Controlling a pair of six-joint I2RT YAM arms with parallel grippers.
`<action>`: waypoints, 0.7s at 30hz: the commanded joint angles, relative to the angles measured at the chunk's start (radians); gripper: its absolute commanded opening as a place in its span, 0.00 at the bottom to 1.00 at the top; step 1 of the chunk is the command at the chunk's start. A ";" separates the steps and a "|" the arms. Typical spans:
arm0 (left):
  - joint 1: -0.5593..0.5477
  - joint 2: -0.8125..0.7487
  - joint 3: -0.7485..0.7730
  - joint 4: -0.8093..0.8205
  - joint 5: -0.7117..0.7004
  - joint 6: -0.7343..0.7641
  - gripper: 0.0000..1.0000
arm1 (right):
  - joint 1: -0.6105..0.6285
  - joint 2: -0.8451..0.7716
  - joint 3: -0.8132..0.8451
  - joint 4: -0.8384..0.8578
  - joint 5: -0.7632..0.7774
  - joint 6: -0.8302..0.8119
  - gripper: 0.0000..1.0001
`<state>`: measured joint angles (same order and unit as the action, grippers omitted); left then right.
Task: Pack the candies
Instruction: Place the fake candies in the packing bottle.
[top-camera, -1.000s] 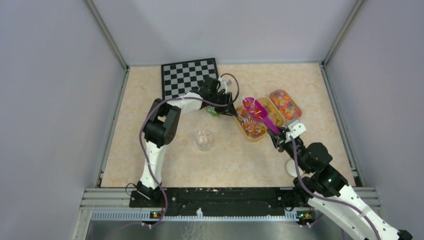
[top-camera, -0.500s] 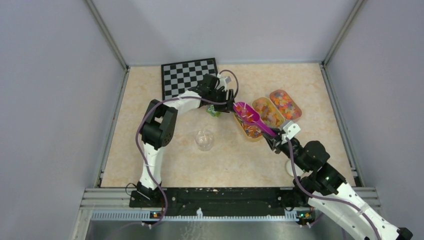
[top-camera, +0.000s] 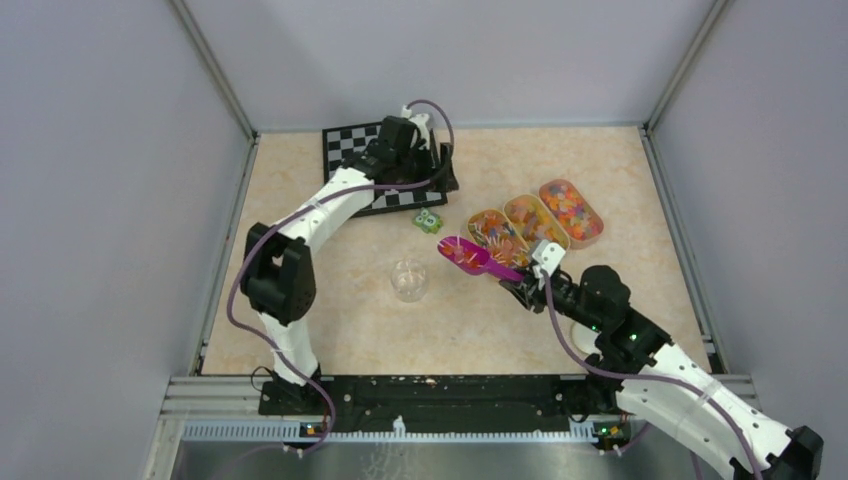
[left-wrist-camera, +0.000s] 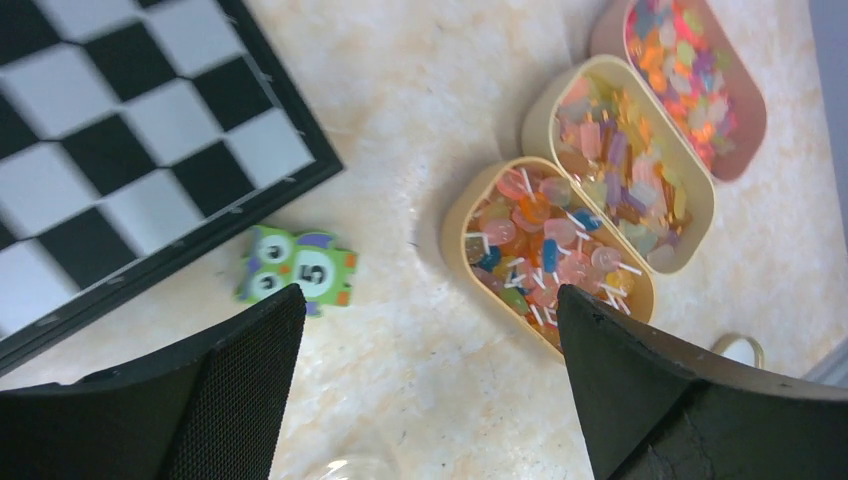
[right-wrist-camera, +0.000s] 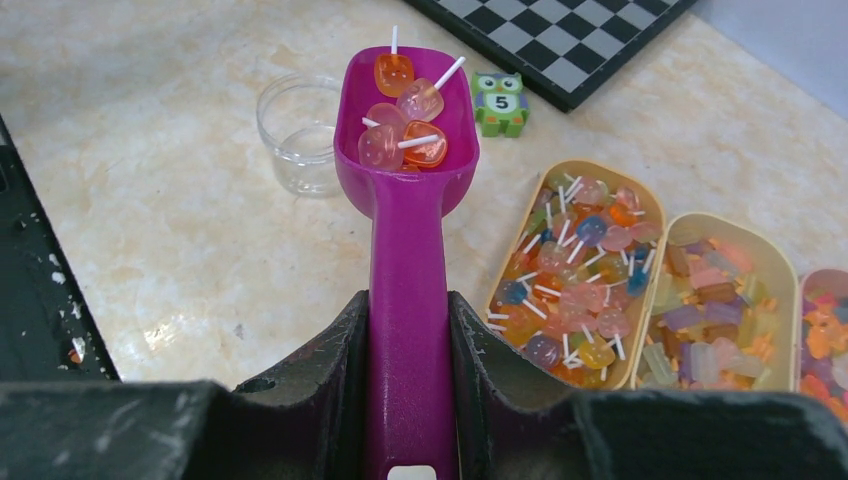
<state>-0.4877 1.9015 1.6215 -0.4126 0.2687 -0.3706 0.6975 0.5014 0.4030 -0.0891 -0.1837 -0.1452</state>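
My right gripper (right-wrist-camera: 408, 305) is shut on the handle of a magenta scoop (right-wrist-camera: 405, 170), also seen from above (top-camera: 466, 256). Several candies (right-wrist-camera: 405, 125), pink and orange with white sticks, lie in the scoop's bowl. The bowl hangs between the clear cup (top-camera: 408, 280) and the nearest candy tray (top-camera: 498, 232), close to the cup's right side. In the right wrist view the cup (right-wrist-camera: 295, 130) stands just left of the scoop's tip. My left gripper (top-camera: 447, 170) is open over the checkerboard's corner. Nothing is between its fingers (left-wrist-camera: 235, 385).
Three oval trays of candies (left-wrist-camera: 550, 250), (left-wrist-camera: 625, 160), (left-wrist-camera: 690, 70) stand side by side at the right. A green owl block (top-camera: 429, 221) lies by the checkerboard (top-camera: 350, 145). A white round object (left-wrist-camera: 740, 350) peeks in at the left wrist view's right edge.
The left gripper opened, let go of the nearest tray and drew back over the checkerboard. The right arm carried the loaded scoop leftwards off the trays towards the cup.
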 joint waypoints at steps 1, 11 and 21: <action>0.027 -0.196 0.009 -0.063 -0.247 0.002 0.99 | -0.005 0.050 0.078 0.081 -0.078 0.015 0.00; 0.029 -0.689 -0.460 0.075 -0.504 -0.057 0.99 | 0.035 0.184 0.154 0.065 -0.120 0.021 0.00; 0.030 -1.150 -0.801 0.177 -0.656 0.019 0.99 | 0.149 0.297 0.236 -0.011 -0.047 0.037 0.00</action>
<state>-0.4561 0.8719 0.8673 -0.3408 -0.3080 -0.3962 0.7895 0.7715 0.5739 -0.1020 -0.2630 -0.1181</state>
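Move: The open packing bottle stands about 21 cm to the left of the right hand, some 4 cm ahead and 14 cm below it. The lollipop tray lies roughly 13 cm straight ahead of this hand and 17 cm below; the owl toy sits about 15 cm beyond the bottle and 4 cm to its right. From the left hand, the bottle is some 20 cm back, 9 cm to the left and 13 cm below. The candy-laden purple scoop, still gripped by the handle in the right hand, is carried about 5 cm left towards the packing bottle, swinging some 10 degrees counter-clockwise and tipping slightly down at its front. Meanwhile the empty, wide-open left hand backs away from the trays, some 19 cm left and 13 cm back while rising, its wrist turning about 30 degrees counter-clockwise. ##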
